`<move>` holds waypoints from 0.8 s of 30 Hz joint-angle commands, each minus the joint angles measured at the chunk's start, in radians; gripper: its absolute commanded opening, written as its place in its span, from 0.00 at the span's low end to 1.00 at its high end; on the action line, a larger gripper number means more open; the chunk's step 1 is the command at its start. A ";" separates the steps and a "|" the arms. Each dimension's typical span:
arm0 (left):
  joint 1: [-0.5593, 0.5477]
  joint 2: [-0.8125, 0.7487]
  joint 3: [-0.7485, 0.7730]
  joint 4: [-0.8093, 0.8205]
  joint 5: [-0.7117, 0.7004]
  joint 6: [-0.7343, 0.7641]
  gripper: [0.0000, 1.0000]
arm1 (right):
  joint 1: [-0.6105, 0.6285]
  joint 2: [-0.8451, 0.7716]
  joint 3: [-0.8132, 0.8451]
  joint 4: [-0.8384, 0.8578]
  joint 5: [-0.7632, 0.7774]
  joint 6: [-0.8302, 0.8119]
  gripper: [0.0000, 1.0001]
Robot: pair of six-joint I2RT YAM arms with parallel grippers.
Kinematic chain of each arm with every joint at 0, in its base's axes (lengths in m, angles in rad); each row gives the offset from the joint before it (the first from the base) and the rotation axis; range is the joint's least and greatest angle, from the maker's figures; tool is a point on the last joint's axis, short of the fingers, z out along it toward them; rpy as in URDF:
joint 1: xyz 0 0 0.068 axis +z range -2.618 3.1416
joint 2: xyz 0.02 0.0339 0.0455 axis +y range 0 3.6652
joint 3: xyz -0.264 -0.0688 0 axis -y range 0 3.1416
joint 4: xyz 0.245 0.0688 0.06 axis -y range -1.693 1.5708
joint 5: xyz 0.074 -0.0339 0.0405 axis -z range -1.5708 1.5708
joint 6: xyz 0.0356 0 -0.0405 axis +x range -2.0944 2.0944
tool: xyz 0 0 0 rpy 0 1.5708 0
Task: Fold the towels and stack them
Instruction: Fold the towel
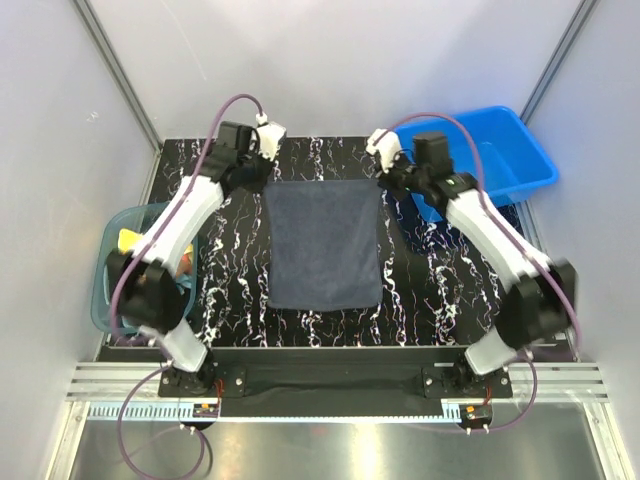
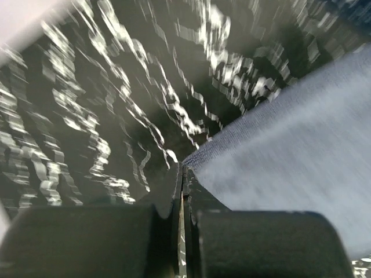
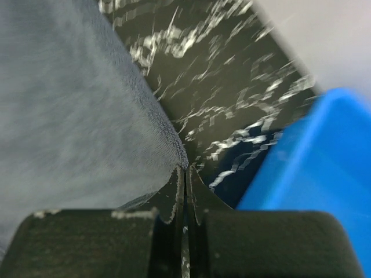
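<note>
A dark slate-blue towel (image 1: 323, 245) is held up stretched between my grippers, above the middle of the black marbled table (image 1: 235, 290). My left gripper (image 1: 263, 176) is at its far left corner, jaws shut, and in the left wrist view the towel (image 2: 290, 145) corner runs right into the closed fingertips of the gripper (image 2: 184, 169). My right gripper (image 1: 384, 178) is at the far right corner, also shut. The right wrist view shows the towel (image 3: 69, 116) corner meeting the tips of that gripper (image 3: 185, 169). More towels, one pale yellow (image 1: 130, 240), sit bunched in the tub at the left.
A translucent teal tub (image 1: 103, 295) stands at the table's left edge beside my left arm. A rigid blue bin (image 1: 500, 150) sits at the far right, close to my right gripper, and shows as a blue wall (image 3: 313, 168) in the right wrist view.
</note>
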 commanded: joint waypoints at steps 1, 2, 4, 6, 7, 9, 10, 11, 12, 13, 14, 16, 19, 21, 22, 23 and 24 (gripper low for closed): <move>0.070 0.144 0.085 0.088 0.113 -0.004 0.00 | -0.034 0.185 0.079 0.109 -0.056 -0.026 0.00; 0.084 0.190 0.155 0.092 0.147 -0.003 0.00 | -0.043 0.236 0.108 0.120 -0.057 -0.029 0.00; 0.102 0.351 0.258 0.046 0.167 0.009 0.00 | -0.051 0.371 0.206 0.123 -0.045 -0.045 0.00; 0.110 0.437 0.376 0.015 0.181 0.019 0.00 | -0.057 0.472 0.290 0.131 -0.053 -0.054 0.00; 0.114 0.464 0.395 0.021 0.179 0.022 0.00 | -0.060 0.499 0.309 0.143 -0.053 -0.054 0.00; 0.114 0.517 0.428 0.033 0.163 0.028 0.00 | -0.063 0.557 0.355 0.158 -0.042 -0.066 0.00; 0.114 0.531 0.430 0.047 0.149 0.034 0.00 | -0.062 0.571 0.364 0.166 -0.030 -0.071 0.00; 0.114 0.537 0.429 0.059 0.140 0.040 0.00 | -0.063 0.580 0.366 0.180 -0.016 -0.075 0.00; 0.113 0.545 0.426 0.070 0.118 0.046 0.00 | -0.063 0.594 0.363 0.212 0.010 -0.087 0.00; 0.116 0.551 0.420 0.093 0.104 0.052 0.00 | -0.063 0.600 0.364 0.218 0.016 -0.098 0.00; 0.114 0.554 0.416 0.095 0.097 0.054 0.00 | -0.063 0.605 0.367 0.214 0.025 -0.109 0.00; 0.114 0.542 0.404 0.095 0.077 0.054 0.00 | -0.063 0.602 0.357 0.204 0.047 -0.130 0.00; 0.114 0.470 0.312 0.130 0.054 0.063 0.00 | -0.065 0.559 0.286 0.211 0.074 -0.161 0.00; 0.113 0.436 0.237 0.145 0.034 0.068 0.00 | -0.065 0.515 0.222 0.235 0.096 -0.167 0.00; 0.113 0.407 0.220 0.148 0.034 0.074 0.00 | -0.064 0.499 0.204 0.240 0.099 -0.169 0.00; 0.113 0.398 0.190 0.147 0.031 0.072 0.00 | -0.065 0.482 0.182 0.253 0.099 -0.170 0.00; 0.113 0.389 0.182 0.145 0.025 0.068 0.00 | -0.064 0.449 0.130 0.272 0.091 -0.169 0.00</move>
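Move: The left gripper holds the towel's far-left corner and the right its far-right corner, some 18 cm apart and 23 cm above the table. The spot for the held edge lies about 11 cm ahead of both, 22 cm lower and centred between them. The towel's loose near edge hangs roughly 12 cm back and 20 cm below them, also centred. The blue bin is some 18 cm ahead and 22 cm right of the right gripper; the laundry basket is about 24 cm left and 5 cm back of the left gripper. Swing both grippers fast down and forward together, keeping both far corners pinched and the edge spread: about 13 cm down and 12 cm forward with the left, a little more with the right. Tip the fingers down some 10 degrees as they drop, level out at low height, then ease both back a centimetre or two towards the base, still above the table. ##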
